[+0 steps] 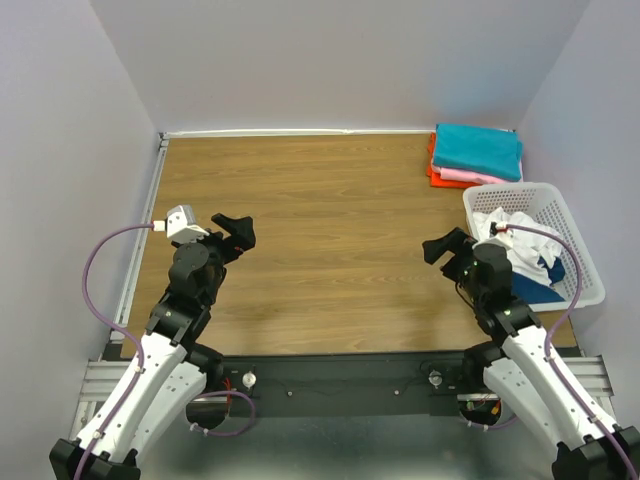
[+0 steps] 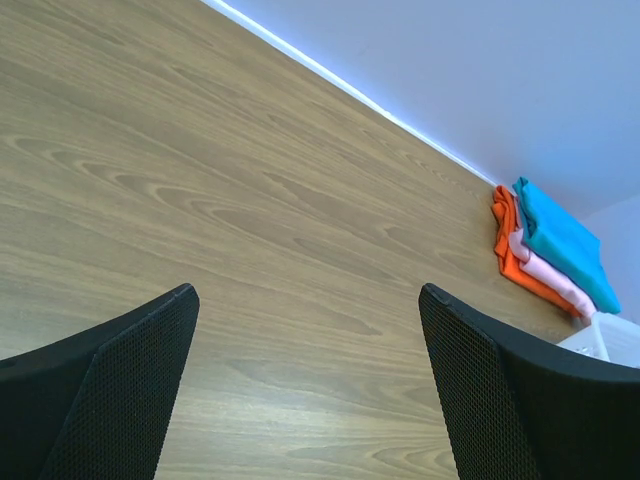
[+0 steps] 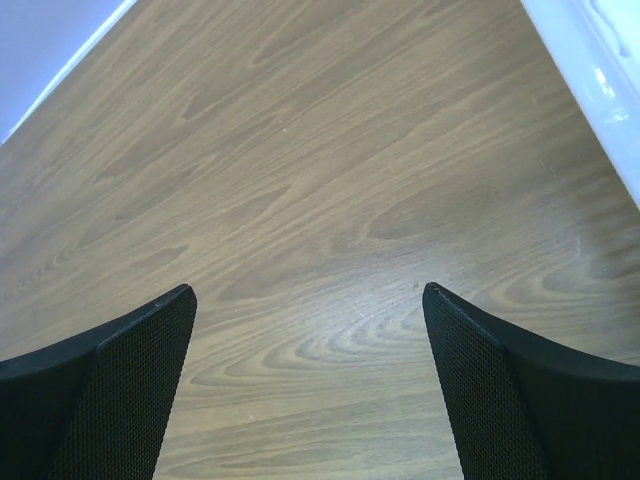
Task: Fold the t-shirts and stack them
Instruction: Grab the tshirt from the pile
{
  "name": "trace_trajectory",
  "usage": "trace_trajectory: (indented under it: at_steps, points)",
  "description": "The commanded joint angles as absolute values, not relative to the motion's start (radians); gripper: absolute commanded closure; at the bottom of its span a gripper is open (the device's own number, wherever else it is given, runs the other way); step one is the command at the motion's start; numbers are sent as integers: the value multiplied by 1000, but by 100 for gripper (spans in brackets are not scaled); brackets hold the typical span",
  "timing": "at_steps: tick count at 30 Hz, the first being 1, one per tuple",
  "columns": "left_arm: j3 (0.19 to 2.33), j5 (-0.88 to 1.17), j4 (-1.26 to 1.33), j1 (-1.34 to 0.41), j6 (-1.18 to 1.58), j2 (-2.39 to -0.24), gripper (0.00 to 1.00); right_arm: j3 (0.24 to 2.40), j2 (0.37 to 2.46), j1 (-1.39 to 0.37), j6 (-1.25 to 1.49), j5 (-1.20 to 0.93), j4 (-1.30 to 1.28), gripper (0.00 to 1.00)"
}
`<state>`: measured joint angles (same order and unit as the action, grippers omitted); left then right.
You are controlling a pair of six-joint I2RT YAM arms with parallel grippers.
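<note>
Folded t-shirts are stacked at the table's back right corner: a teal one (image 1: 479, 150) on top, a pink one (image 1: 470, 177) under it and an orange one (image 1: 440, 172) at the bottom. The left wrist view shows the same stack (image 2: 545, 250) far off. A crumpled white t-shirt (image 1: 512, 238) and a dark blue one (image 1: 549, 270) lie in the basket. My left gripper (image 1: 236, 232) hovers open over the table's left side, nothing between its fingers (image 2: 110, 400). Just left of the basket my right gripper (image 1: 447, 246) also stands open and empty.
A white lattice laundry basket (image 1: 580, 262) stands at the right edge, its rim (image 3: 600, 80) showing in the right wrist view. Grey walls close the table on three sides. A metal rail (image 1: 140, 250) runs along the left edge.
</note>
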<state>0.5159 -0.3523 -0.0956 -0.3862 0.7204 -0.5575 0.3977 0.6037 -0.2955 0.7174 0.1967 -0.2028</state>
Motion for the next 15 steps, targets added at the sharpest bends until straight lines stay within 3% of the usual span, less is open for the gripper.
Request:
trace_trajectory:
  at_steps: [1, 6, 11, 15]
  points:
    - [506, -373, -84, -382, 726, -558, 2, 455, 617, -302, 727, 282, -192, 0]
    - [482, -380, -40, -382, 724, -578, 2, 599, 756, -302, 657, 287, -98, 0]
    - [492, -400, -49, -382, 716, -595, 2, 814, 1000, -287, 536, 445, -109, 0]
    - [492, -419, -72, -382, 719, -585, 2, 960, 1125, -95, 538, 358, -188, 0]
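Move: The white t-shirt in the basket lies about 22 cm to the right of the right hand, some 7 cm ahead and 8 cm below it. The navy t-shirt is roughly 24 cm right and 4 cm back, at a similar depth; the folded stack is about 38 cm ahead and 17 cm right, 8 cm lower. From the left hand the white t-shirt is some 75 cm to the right, 6 cm ahead and 17 cm down. Empty and wide open, the right hand heads forward and up in equal measure, about 10 cm each way, along the left side of the basket and towards the folded stack. It starts slowly, then speeds up, bearing slightly right only at the end as the wrist rolls about 10 degrees, left side down, and swings nearly as far clockwise. It touches no cloth. ##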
